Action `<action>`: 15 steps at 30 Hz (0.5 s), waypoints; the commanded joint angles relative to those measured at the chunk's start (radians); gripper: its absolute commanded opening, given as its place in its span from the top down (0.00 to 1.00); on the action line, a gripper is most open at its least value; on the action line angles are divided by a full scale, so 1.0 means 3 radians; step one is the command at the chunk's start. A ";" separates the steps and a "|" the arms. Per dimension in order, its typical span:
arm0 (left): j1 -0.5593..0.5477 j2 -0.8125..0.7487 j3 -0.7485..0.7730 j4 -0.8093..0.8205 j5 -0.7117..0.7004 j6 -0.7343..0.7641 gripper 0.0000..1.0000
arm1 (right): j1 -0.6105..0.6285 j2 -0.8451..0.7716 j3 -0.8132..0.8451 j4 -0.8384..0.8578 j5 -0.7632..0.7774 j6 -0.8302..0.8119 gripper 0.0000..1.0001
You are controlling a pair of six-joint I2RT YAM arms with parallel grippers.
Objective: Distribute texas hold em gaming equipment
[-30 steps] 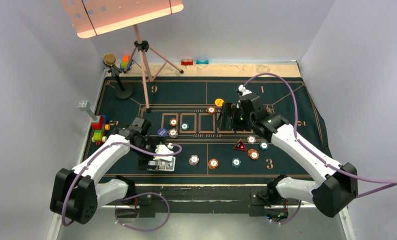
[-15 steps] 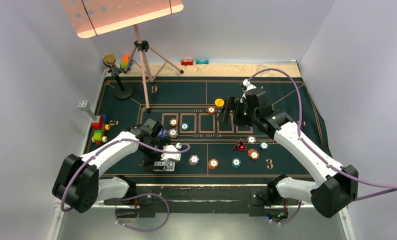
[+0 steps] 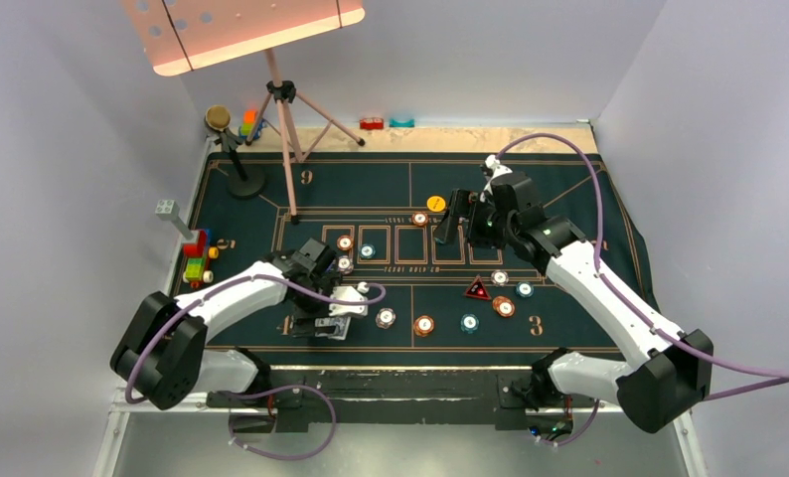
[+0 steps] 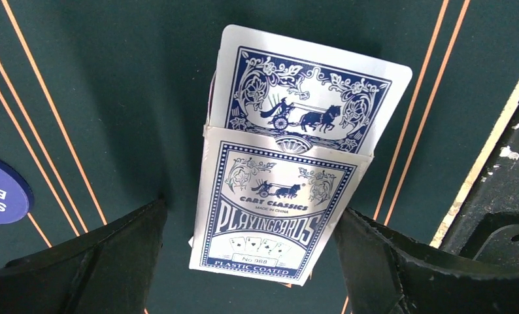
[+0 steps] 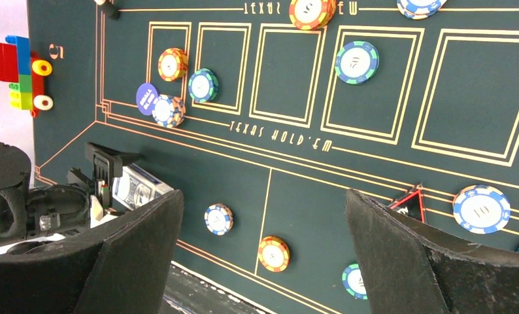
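Observation:
A blue-and-white box of playing cards [image 4: 280,216] lies on the green mat [image 4: 100,98], its flap end open and a patterned card back [image 4: 309,98] sticking out. My left gripper [image 4: 250,209] is open and hangs low over the box, one finger on each side, gripping nothing. From above, the box [image 3: 337,328] sits near the mat's front edge. My right gripper [image 3: 460,221] is open and empty, held high over the mat's middle. Poker chips lie scattered: orange [image 5: 274,253], white [image 5: 218,218], teal [image 5: 203,85]. A blue disc [image 5: 147,98], a yellow disc [image 3: 435,203] and the red triangular marker [image 3: 477,289] lie flat.
A tripod stand [image 3: 283,129] with a pink board and a small round-based stand [image 3: 239,169] occupy the mat's far left. Stacked toy blocks [image 3: 197,256] sit on the mat at its left edge. Small red [image 3: 372,123] and teal [image 3: 401,122] pieces rest by the back wall.
My left gripper has shifted right and nearer, settling over the card box. The right gripper has drifted slightly farther back. Both stayed open.

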 commanded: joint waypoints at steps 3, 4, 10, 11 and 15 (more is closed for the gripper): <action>-0.0056 -0.0191 -0.0120 -0.0051 0.0088 0.0078 0.12 | -0.0022 -0.0070 0.0147 0.0004 -0.0072 -0.0034 0.02; -0.0061 -0.0230 -0.0120 -0.0096 0.0102 0.0079 0.16 | -0.0019 -0.0062 0.0155 0.0005 -0.0076 -0.0034 0.02; -0.0088 -0.0502 -0.0126 -0.0362 0.0254 0.0168 0.49 | -0.0020 -0.0060 0.0165 0.0024 -0.0088 -0.0015 0.02; -0.0092 -0.0539 -0.0116 -0.0399 0.0310 0.0167 0.52 | -0.0019 -0.0064 0.0153 0.0029 -0.0084 -0.0008 0.02; -0.0103 -0.0600 0.0066 -0.0587 0.0462 0.0014 0.66 | -0.0019 -0.0096 0.0060 0.0084 -0.0109 0.0025 0.02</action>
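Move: My left hand is already around the playing card box, open fingers pointing down on either side; the deck's middle lies about 3 cm to its right and 1 cm back, level with the fingertips. The small blind button is roughly 13 cm ahead and 3 cm right, with a white-and-orange chip stack about 5 cm to the right of it. Another white chip stack stands some 18 cm straight right. From my right hand the deck is about 34 cm left, 13 cm back and 19 cm down. I close my left fingers on the two long edges of the card box, pinching it between the finger on the far side and the one nearer me. As they shut I draw back about 3 cm towards the table's front edge, then rise some 1.5 cm while still drawing back, with the fingers keeping their hold and pointing down. ##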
